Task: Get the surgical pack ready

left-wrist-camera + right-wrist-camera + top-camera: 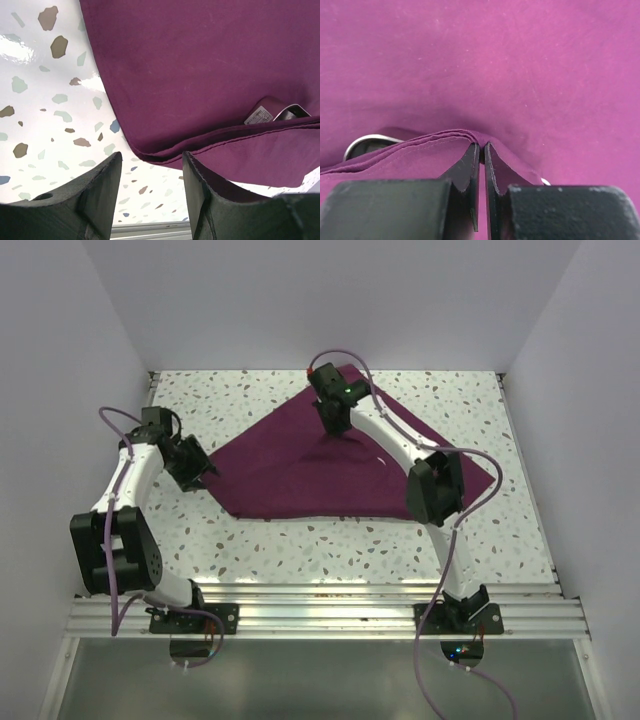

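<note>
The surgical pack [300,465] is a deep purple cloth lying folded over into a rough triangle on the speckled table [300,545]. My right gripper [337,430] stands over its middle, near the far edge. In the right wrist view that gripper [481,148] is shut on a raised, layered hem of the cloth [485,75]. My left gripper [208,472] sits at the cloth's left corner. Its jaws [151,167] are open, and the folded corner [200,90] lies just beyond the fingertips, apart from them.
A shiny metal item with a printed label [272,112] peeks from between the cloth layers; a curved metal rim [365,142] shows under the fold. White walls close in the table on three sides. An aluminium rail [320,605] runs along the near edge.
</note>
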{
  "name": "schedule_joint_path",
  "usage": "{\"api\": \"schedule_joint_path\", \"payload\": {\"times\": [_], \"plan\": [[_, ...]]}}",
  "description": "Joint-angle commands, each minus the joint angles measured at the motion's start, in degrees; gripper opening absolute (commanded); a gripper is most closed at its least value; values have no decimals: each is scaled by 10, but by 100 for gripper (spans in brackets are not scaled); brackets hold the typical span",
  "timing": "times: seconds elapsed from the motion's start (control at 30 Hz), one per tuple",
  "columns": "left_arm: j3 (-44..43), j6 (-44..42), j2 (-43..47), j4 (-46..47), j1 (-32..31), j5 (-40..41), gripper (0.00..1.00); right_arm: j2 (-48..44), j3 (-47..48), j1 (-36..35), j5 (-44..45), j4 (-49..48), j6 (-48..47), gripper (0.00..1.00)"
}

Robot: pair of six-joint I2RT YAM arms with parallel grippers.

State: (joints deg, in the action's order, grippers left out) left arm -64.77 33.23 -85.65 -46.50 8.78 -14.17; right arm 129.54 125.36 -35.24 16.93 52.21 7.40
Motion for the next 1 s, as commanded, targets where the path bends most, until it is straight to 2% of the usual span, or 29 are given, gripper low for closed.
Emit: {"api": "schedule_joint_path", "payload": {"times": [0.0, 0.97], "plan": [[-5, -15, -10, 26, 12, -5, 56, 20, 33, 8, -8, -7, -11, 0], [-64, -39, -91, 39, 48, 7, 58, 139, 37, 26, -37, -21, -20, 0]]}}
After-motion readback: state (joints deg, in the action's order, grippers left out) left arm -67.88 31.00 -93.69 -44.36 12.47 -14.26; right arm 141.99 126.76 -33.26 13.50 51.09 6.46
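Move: The right gripper holds the cloth's near corner; the spot where it comes down, on the cloth just past the tray's far edge, is about 12 cm below and 1 cm ahead. The covered tray's middle lies some 9 cm back and level sideways, 11 cm below; the cloth's far corner is 22 cm ahead and 4 cm right. From the left gripper, the cloth's left corner is about 3 cm ahead, 2 cm left and 10 cm down, the tray 33 cm right and 3 cm back. Lower the right gripper almost straight down, about 10 cm, keeping its shut fingers on the cloth's corner and letting the wrist tip its fingers down and back by some 10 degrees, to lay the flap just past the tray's far edge. Meanwhile ease the left gripper, half open and empty, left, down and forward towards the cloth's left corner. ##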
